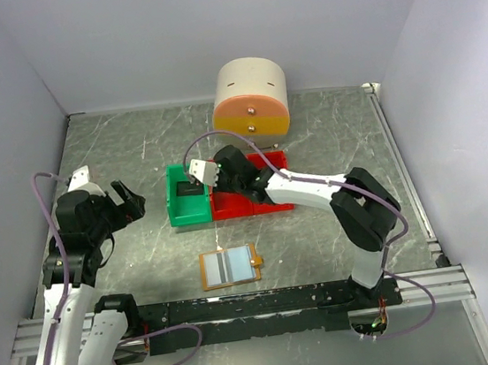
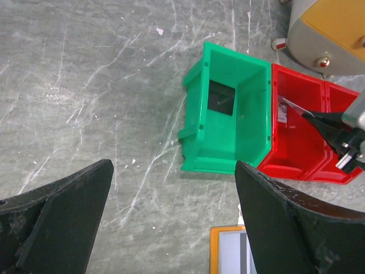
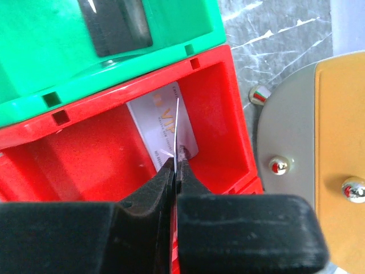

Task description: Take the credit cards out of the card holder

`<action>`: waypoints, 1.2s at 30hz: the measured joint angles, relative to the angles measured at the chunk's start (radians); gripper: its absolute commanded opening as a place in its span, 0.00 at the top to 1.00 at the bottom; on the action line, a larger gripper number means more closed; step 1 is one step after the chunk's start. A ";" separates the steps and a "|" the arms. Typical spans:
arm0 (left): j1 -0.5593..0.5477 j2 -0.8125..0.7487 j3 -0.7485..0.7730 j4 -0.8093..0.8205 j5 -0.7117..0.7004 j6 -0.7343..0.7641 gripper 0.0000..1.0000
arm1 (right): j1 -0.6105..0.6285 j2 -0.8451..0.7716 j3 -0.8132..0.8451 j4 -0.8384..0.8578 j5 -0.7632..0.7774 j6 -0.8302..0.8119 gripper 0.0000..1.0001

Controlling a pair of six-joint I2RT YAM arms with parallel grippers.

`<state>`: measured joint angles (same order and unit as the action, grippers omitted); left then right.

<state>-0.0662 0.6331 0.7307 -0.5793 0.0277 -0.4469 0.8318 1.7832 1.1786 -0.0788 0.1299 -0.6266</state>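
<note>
The card holder [image 1: 229,267] lies open on the table near the front, orange-rimmed, with a grey dark-striped credit card [image 1: 225,268] in it; its corner [image 2: 228,251] shows in the left wrist view. My right gripper [image 3: 175,162] hangs over the red bin [image 3: 68,165], shut on a thin credit card [image 3: 177,123] seen edge-on. A white card with gold "VIP" lettering [image 3: 154,123] rests inside that bin. From above, the right gripper [image 1: 224,183] sits over the bin's left compartment. At the left, my left gripper [image 1: 130,201] [image 2: 174,166] is open and holds nothing.
A green bin [image 1: 189,198] [image 2: 228,120] with a dark flat item [image 2: 220,97] inside adjoins the red bin [image 1: 255,201]. Behind them stands a round cream-and-orange box [image 1: 250,97] with knobs. Grey walls close in the marble table on three sides.
</note>
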 measured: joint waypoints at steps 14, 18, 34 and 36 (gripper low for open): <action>0.000 0.001 -0.001 0.000 -0.001 0.003 0.00 | 0.001 0.138 0.021 0.112 0.088 -0.155 1.00; 0.000 0.001 -0.001 0.000 -0.001 0.003 0.01 | 0.001 0.166 0.022 0.152 0.092 -0.187 0.99; 0.000 -0.002 -0.001 0.000 -0.001 0.003 0.01 | -0.007 0.209 0.005 0.221 0.071 -0.168 0.61; 0.000 -0.001 -0.001 0.000 -0.001 0.003 0.01 | -0.008 0.207 0.005 0.217 0.060 -0.154 0.60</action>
<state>-0.0662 0.6319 0.7296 -0.5789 0.0269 -0.4438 0.8242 1.9900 1.1831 0.1383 0.1894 -0.7807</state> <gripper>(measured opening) 0.992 0.385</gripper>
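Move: The right hand, pinching a white card, is just above the middle red bin; the VIP card it goes for lies in there about 5 cm ahead, 1 cm left and 8 cm below. The black card in the green bin lies some 10 cm to the left of the VIP card, and the orange card in the next red bin about 9 cm to its right, both level with it. From the left hand the VIP card lies roughly 14 cm ahead, 23 cm right and 18 cm below. The right hand sinks about 5 cm and forward into the middle red bin, then opens partway, releasing the white card. ##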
